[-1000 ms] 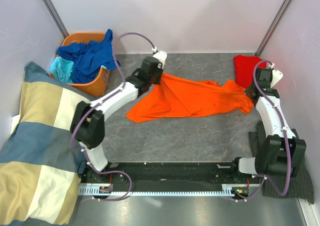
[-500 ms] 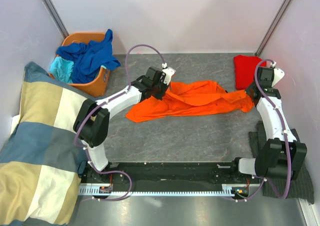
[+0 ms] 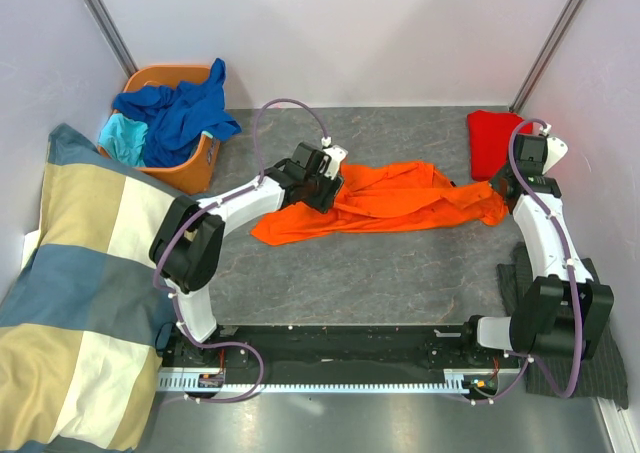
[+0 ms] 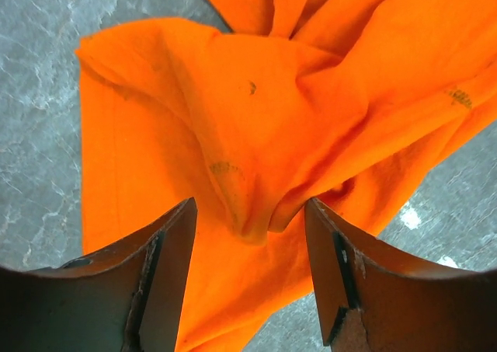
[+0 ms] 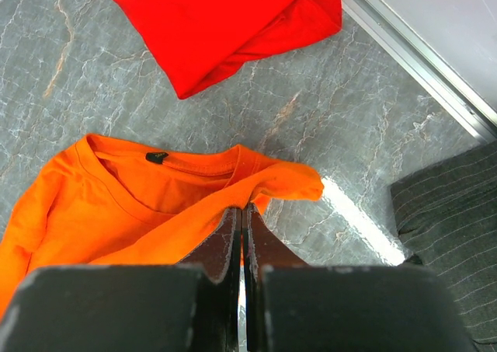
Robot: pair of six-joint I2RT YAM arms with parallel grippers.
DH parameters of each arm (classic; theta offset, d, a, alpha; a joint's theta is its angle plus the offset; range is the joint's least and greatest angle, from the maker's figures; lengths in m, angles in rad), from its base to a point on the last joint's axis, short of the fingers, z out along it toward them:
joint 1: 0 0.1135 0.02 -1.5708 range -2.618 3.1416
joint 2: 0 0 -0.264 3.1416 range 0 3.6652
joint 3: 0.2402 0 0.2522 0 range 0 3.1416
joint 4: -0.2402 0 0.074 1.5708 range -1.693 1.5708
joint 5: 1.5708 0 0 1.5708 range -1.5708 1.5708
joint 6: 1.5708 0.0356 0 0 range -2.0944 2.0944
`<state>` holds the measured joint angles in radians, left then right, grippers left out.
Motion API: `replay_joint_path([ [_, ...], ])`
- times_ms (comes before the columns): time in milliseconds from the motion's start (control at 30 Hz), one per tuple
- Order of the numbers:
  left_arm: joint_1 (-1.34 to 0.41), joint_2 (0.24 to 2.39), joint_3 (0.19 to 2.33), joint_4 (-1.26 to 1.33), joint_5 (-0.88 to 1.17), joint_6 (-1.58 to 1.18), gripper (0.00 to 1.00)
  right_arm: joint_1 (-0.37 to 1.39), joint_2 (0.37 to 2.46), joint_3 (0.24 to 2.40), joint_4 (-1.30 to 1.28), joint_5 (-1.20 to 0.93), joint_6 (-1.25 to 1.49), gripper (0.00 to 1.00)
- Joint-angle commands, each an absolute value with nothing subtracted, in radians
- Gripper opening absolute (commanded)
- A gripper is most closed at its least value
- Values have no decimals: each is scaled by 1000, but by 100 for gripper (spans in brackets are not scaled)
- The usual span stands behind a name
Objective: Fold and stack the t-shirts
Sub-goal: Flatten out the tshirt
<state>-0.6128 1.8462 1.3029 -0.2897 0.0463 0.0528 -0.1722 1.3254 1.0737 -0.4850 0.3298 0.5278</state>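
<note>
The orange t-shirt (image 3: 400,198) lies crumpled lengthwise across the middle of the table. My left gripper (image 3: 325,178) hovers over its left part. In the left wrist view this gripper (image 4: 248,204) is open, and a raised fold of the orange t-shirt (image 4: 256,119) sits loose between the fingers. My right gripper (image 3: 503,188) is at the shirt's right end. There the gripper (image 5: 242,208) is shut on the orange t-shirt (image 5: 140,204) at a shoulder edge beside the collar. A folded red t-shirt (image 3: 495,138) lies at the back right, just beyond the right gripper, with the red t-shirt (image 5: 225,18) clear in the right wrist view.
An orange basket (image 3: 200,168) at the back left holds royal blue shirts (image 3: 175,108) and a turquoise one (image 3: 125,138). A checked blanket (image 3: 70,293) covers the left side. A dark pinstriped cloth (image 3: 600,363) lies by the right arm's base.
My left gripper carried the shirt's far left edge toward the front and down, folding it over, then opened and let go. The right gripper stayed shut on the shirt.
</note>
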Motion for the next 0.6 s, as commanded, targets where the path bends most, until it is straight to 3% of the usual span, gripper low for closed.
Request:
replay_joint_path([
  [0,-612,1819,1275,-258,38,17,65,-170,1331,1071,-457,325,537,0],
  [567,-624,1805,1161,-183,3,-48,61,-169,1351,1068,-449,308,528,0],
])
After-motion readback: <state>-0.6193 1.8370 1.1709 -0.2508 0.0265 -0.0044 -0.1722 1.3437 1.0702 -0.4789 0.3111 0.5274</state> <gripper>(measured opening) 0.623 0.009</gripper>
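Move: The tip of the shirt's loose fold hangs just below my open left hand, about 2 cm back, 1 cm to its left and 5 cm down. From that hand, the shirt's left corner lies roughly 13 cm left and 5 cm back, and the dark neck label some 29 cm right and 8 cm ahead. From my right hand, which already holds the shirt's far end, the fold tip is about 38 cm left, 3 cm back and 13 cm down. I lower my left hand about 4 cm over the orange fold, drawing it back nearly 3 cm and slightly left, fingers staying wide open and astride the fold's tip. The wrist tips a little more downwards, and I ease to a stop without closing. My right hand keeps its pinch on the shirt's right end and stays almost in place. ##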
